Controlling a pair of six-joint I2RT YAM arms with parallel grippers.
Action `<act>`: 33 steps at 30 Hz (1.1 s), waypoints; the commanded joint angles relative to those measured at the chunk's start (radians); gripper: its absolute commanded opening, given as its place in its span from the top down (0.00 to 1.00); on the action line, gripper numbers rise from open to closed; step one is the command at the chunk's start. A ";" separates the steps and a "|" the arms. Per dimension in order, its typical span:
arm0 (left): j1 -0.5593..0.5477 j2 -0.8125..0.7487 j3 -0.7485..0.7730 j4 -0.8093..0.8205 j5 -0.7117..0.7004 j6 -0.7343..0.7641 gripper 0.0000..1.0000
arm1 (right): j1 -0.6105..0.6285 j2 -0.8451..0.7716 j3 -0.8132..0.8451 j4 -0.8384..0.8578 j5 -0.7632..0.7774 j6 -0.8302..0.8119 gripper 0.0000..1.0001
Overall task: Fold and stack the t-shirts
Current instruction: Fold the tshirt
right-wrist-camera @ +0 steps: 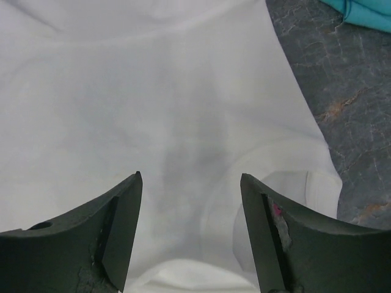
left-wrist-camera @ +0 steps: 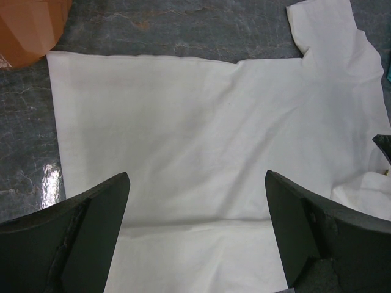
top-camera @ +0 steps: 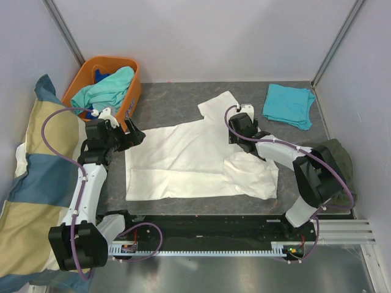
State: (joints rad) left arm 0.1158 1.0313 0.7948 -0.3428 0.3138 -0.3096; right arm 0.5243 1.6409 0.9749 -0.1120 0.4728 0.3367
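A cream-white t-shirt (top-camera: 189,155) lies spread on the dark table (top-camera: 171,104), its near side folded over on itself. My left gripper (top-camera: 138,137) hovers open above the shirt's left edge; in the left wrist view the fingers (left-wrist-camera: 104,213) straddle plain white cloth (left-wrist-camera: 201,122). My right gripper (top-camera: 235,129) stands open over the shirt's right part near the far sleeve, nothing between its fingers (right-wrist-camera: 125,207), white cloth (right-wrist-camera: 153,91) below. A folded turquoise t-shirt (top-camera: 288,105) (right-wrist-camera: 366,12) lies at the back right. Mint-green (top-camera: 110,85) and blue tees fill the orange basket (top-camera: 135,91).
The orange basket (left-wrist-camera: 30,27) stands at the back left corner of the table. A big yellow-and-blue checked pillow (top-camera: 30,183) leans along the left side. A dark green cloth (top-camera: 341,157) sits off the table's right edge. White walls close the back and sides.
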 commanded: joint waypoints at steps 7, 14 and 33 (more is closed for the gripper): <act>-0.001 -0.020 0.006 0.004 -0.007 0.015 0.00 | -0.030 -0.087 0.059 -0.089 -0.115 0.030 0.25; -0.002 -0.014 0.000 0.013 0.004 0.012 0.00 | -0.021 -0.256 -0.114 -0.170 -0.238 0.107 0.25; -0.002 -0.022 -0.005 0.005 -0.007 0.020 0.00 | -0.020 -0.118 -0.110 -0.149 -0.131 0.139 0.21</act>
State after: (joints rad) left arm 0.1158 1.0302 0.7948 -0.3443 0.3149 -0.3092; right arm 0.5018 1.4853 0.7975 -0.2771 0.2699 0.4751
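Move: The loose edge of the t-shirt's turned-over near flap lies roughly 4 cm back from my right hand, neither left nor right, and about 7 cm below. The collar opening is some 8 cm to the right and about level front to back; the folded teal cloth is 14 cm ahead and 16 cm right. From my left hand, that edge lies about 35 cm right, 3 cm ahead and 17 cm below. With fingers still wide open, I nudge my right hand about 1 cm farther forward, then draw it back some 9 cm across the flap's edge, arching up about 3 cm on the way. Then I sink it steeply towards the cloth, ending 3 to 4 cm lower than I began, the fingers tipping down some 15 degrees and the hand's left side rolling up slightly. ##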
